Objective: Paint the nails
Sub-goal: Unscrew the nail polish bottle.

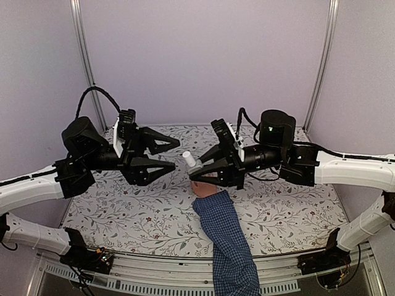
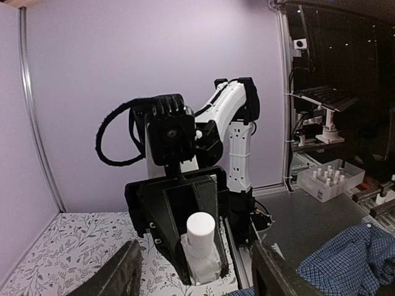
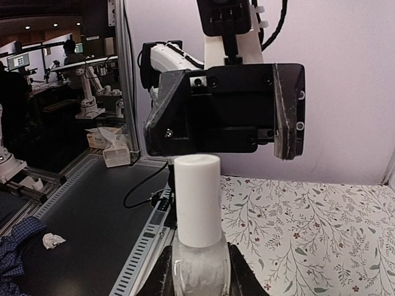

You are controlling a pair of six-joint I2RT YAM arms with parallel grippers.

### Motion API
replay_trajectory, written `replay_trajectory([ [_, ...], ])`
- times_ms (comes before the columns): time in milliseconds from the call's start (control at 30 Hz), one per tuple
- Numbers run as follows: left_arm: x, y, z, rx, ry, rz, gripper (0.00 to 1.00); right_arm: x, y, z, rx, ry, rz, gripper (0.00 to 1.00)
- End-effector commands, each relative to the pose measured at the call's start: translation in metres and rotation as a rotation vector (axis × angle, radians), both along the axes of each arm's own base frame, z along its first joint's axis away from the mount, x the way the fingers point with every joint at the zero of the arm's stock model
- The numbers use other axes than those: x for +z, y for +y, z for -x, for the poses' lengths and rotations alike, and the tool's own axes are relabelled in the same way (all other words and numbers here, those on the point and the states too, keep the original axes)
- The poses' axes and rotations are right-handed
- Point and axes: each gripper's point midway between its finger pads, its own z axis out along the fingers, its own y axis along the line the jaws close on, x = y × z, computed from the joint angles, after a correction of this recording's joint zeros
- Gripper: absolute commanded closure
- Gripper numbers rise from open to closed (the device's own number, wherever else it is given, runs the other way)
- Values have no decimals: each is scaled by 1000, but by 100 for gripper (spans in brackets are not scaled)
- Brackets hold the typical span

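Observation:
A clear nail polish bottle (image 3: 197, 262) with a white cap (image 3: 197, 197) is clamped between the fingers of my right gripper (image 3: 199, 274), which is shut on its glass body. From above, the bottle (image 1: 190, 161) points up and to the left out of the right gripper (image 1: 199, 168). My left gripper (image 1: 176, 154) faces it, open, its tips just short of the cap. In the left wrist view the bottle (image 2: 200, 246) sits between and beyond the spread fingers (image 2: 117, 274). The pale hand (image 1: 201, 188) lies below the right gripper at the end of a blue checked sleeve (image 1: 227, 243); the nails are too small to make out.
The flower-patterned table cover (image 1: 136, 209) spreads under both arms, with purple walls behind. The sleeve hangs over the near table edge. Beyond the table, the left wrist view shows a tray of small white bottles (image 2: 327, 179) and the sleeve cloth (image 2: 352, 253).

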Motion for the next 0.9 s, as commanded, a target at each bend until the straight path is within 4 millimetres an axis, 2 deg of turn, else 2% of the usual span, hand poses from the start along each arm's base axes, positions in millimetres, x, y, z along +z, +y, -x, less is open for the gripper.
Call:
replay_trajectory([
  [0, -1, -8, 20, -113, -61, -5, 38, 7, 1, 23, 172, 30, -2, 100],
  [267, -7, -30, 39, -198, -77, -28, 48, 1, 6, 30, 252, 71, 20, 100],
  [467, -9, -33, 47, -222, -106, -23, 57, -5, 8, 34, 291, 87, 30, 100],
  [667, -12, -34, 44, -205, -111, -40, 74, -4, 9, 33, 287, 110, 33, 100],
  [867, -12, -33, 37, -150, -98, -38, 86, -5, 10, 28, 263, 116, 35, 100],
])
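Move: The white cap of the nail polish bottle is about 5 cm to the right of my open left fingers, level with them in reach and height. The glass bottle body is some 7 cm to their right and 3 cm lower. From my right fingers, which already hold the glass, the cap stands roughly 2 cm left, 3 cm up and straight above in reach. The human hand lies far below my left hand, some 20 cm ahead and 10 cm right. I carry my left hand back about 4 cm, right 3 cm and slightly down, turning it some 10 degrees clockwise, until its fingers straddle the cap, then shut them to pinch it. Meanwhile my right hand keeps its grip on the glass and draws the bottle back about 3 cm and a little down, turning some 15 degrees counter-clockwise. ##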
